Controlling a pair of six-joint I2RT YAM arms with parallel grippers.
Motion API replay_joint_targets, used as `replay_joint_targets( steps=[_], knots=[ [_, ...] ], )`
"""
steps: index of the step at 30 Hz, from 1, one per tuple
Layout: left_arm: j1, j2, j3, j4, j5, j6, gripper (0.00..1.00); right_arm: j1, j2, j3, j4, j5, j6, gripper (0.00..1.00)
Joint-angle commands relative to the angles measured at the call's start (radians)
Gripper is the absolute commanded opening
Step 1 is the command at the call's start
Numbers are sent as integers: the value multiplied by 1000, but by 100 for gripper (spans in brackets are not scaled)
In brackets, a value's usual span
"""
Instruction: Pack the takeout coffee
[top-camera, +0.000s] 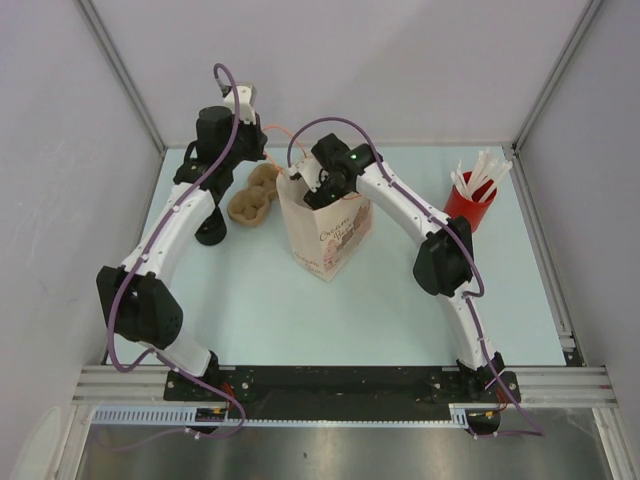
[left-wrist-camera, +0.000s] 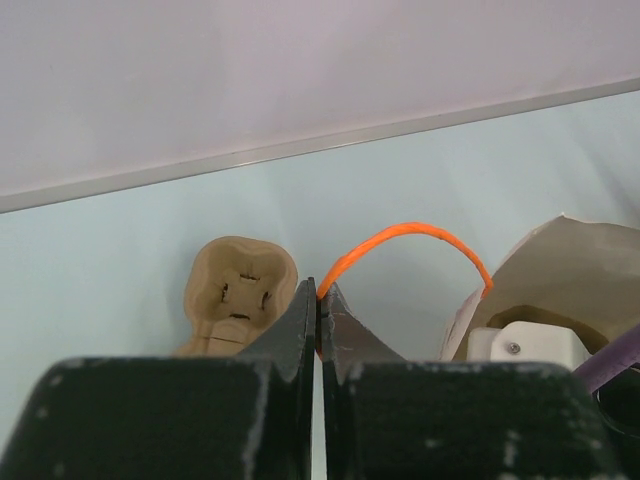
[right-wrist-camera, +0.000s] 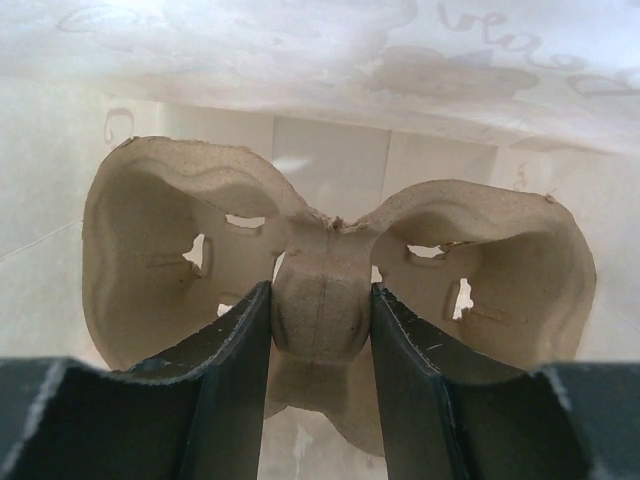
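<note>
The takeout coffee does not show in any view. A white printed paper bag (top-camera: 325, 235) stands upright mid-table. My left gripper (left-wrist-camera: 319, 295) is shut on its orange handle (left-wrist-camera: 410, 232), holding the bag's mouth (left-wrist-camera: 570, 270) up. My right gripper (right-wrist-camera: 320, 300) reaches down inside the bag (right-wrist-camera: 330, 60). Its fingers are closed on the centre hump of a brown pulp cup carrier (right-wrist-camera: 150, 250), whose two wells spread to either side. In the top view the right gripper (top-camera: 315, 185) sits at the bag's open top.
A second pulp cup carrier (top-camera: 255, 195) lies on the table left of the bag, also in the left wrist view (left-wrist-camera: 237, 290). A red cup of white sticks (top-camera: 465, 205) stands at the back right. A black shape (top-camera: 210, 232) sits half hidden under my left arm.
</note>
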Motion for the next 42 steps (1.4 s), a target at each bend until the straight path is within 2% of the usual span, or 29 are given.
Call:
replay_joint_targets(
  steps=[1, 3, 9, 21, 26, 36, 42],
  knots=[
    [-2, -12, 45, 35, -27, -14, 0, 4, 0, 2, -39, -3, 9, 44],
    [-2, -11, 47, 35, -26, -14, 0, 4, 1, 3, -39, -4, 9, 45],
    [-2, -14, 42, 37, -4, -13, 0, 9, 0, 14, -36, -1, 5, 57],
    [-2, -14, 31, 38, 30, -11, 0, 15, -28, 57, -24, -20, -14, 84],
    [-2, -17, 22, 40, 40, -8, 0, 12, -82, 69, 7, -49, -32, 100],
    [-2, -17, 16, 31, 97, 9, 0, -13, -235, 68, 123, -106, -47, 100],
    [-8, -9, 33, 8, 129, 24, 1, -17, -381, 17, 184, -147, -77, 100]
  ],
)
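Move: Down inside the bag, the right hand holds the cup holder by its middle bridge, practically at the hand point, with the bag's floor some 4 cm below and about 1 cm ahead and 1 cm left. The second cup holder lies on the table about 13 cm left and 1 cm farther out; the black cup some 22 cm left and 5 cm back. From the left hand, pinching the bag's orange handle, the held cup holder is about 10 cm back, 11 cm right and 19 cm below. Spreading its half-open fingers fully while nearly in place, the right hand lets go of the cup holder's bridge, then climbs about 13 cm from the bag's floor towards its mouth, faster as it goes, fingertips tilting some 20 degrees outward, forward and left. The left hand keeps its pinch on the orange handle, easing 1 to 2 cm right late on. ##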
